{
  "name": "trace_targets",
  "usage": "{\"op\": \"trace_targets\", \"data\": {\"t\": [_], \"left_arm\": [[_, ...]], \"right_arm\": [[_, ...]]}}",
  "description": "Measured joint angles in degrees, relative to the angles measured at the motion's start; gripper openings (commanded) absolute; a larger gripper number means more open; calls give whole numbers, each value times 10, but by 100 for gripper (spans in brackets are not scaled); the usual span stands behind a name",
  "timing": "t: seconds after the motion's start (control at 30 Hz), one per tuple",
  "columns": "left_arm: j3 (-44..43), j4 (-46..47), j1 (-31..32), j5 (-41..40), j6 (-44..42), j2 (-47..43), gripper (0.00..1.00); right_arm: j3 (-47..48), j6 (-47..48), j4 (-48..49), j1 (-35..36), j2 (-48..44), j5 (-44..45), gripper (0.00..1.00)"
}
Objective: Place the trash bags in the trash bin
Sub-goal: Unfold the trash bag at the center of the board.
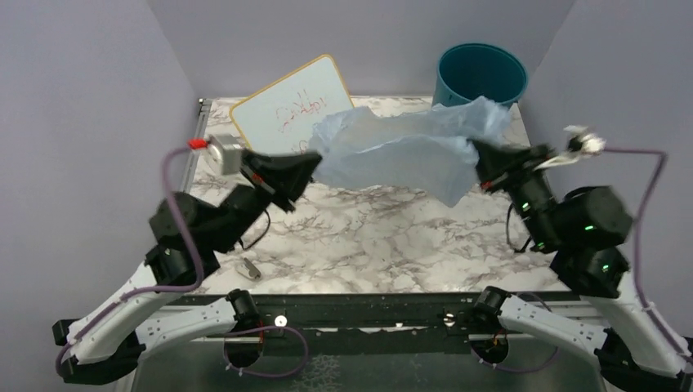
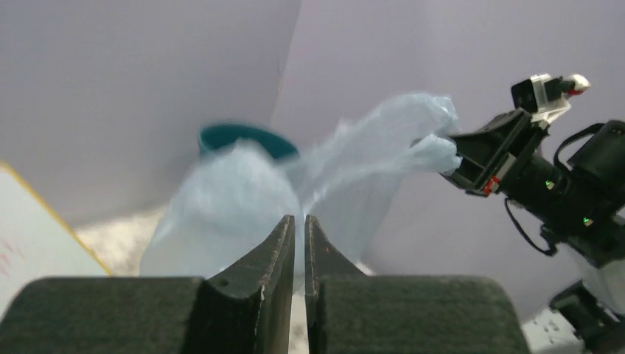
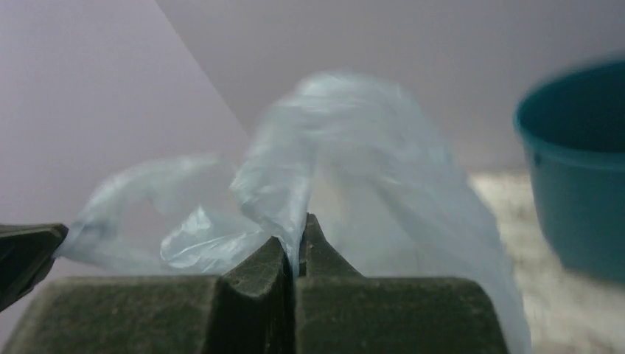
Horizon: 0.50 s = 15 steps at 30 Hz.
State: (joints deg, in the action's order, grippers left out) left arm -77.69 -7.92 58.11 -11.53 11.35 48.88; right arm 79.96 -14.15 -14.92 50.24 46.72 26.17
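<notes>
The pale-blue trash bag [image 1: 392, 151] hangs stretched in the air between both grippers, above the marble table. My left gripper [image 1: 313, 167] pinches its left end; in the left wrist view only a thin slit shows between the jaws [image 2: 300, 217], with the blurred bag [image 2: 228, 199] bunched at the tips. My right gripper [image 1: 478, 159] is shut on the right end, and film is clamped between its fingers [image 3: 296, 228]. The teal trash bin [image 1: 480, 73] stands upright at the back right, just behind the bag's right end, and shows again as the bin [image 3: 575, 184] close on the right.
A white board [image 1: 294, 110] with red writing leans at the back left of the marble table [image 1: 368, 237]. A small grey object [image 1: 249, 268] lies near the front left edge. Lilac walls close in on the back and both sides.
</notes>
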Motion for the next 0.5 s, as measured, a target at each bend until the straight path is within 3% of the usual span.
{"op": "trace_targets", "data": {"t": [0.1,0.17,0.23,0.3,0.33,0.4,0.5], "left_arm": [[252,55,0,18,86,-107,4],[429,78,0,48,170,-128,4],[576,63,1,75,236,-113,5],[660,-17,2,82,271,-110,5],[657,-54,2,79,272,-113,6],[569,-101,1,53,245,-109,7],[308,-113,1,15,163,-49,14]], "right_arm": [[-208,-87,-5,-1,-102,-4,1],[-368,-177,-54,-1,-115,-31,0],[-480,-235,-128,1,-85,-59,0],[-516,-252,-202,1,-82,-66,0],[-506,-247,-218,1,-87,-64,1],[-413,-212,-217,0,-78,-48,1],[-153,-120,-166,0,-1,-17,1]]}}
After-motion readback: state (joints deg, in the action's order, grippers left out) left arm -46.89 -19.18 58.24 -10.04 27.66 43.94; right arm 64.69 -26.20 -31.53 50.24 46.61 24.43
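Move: The trash bag hangs billowed between the raised hands, its middle about 13 cm right of the left hand, 4 cm ahead and 5 cm lower; from the right hand it is some 11 cm left, level ahead, 5 cm lower. The table centre lies roughly 52 cm below both. From the right hand, the trash bin stands about 28 cm ahead, 9 cm right, 38 cm lower; the whiteboard lies 35 cm ahead of the left hand, 9 cm left, 52 cm lower. Both hands whip down some 45 cm, wrists tipping down, then rise about 20 cm, right still pinching the bag. ##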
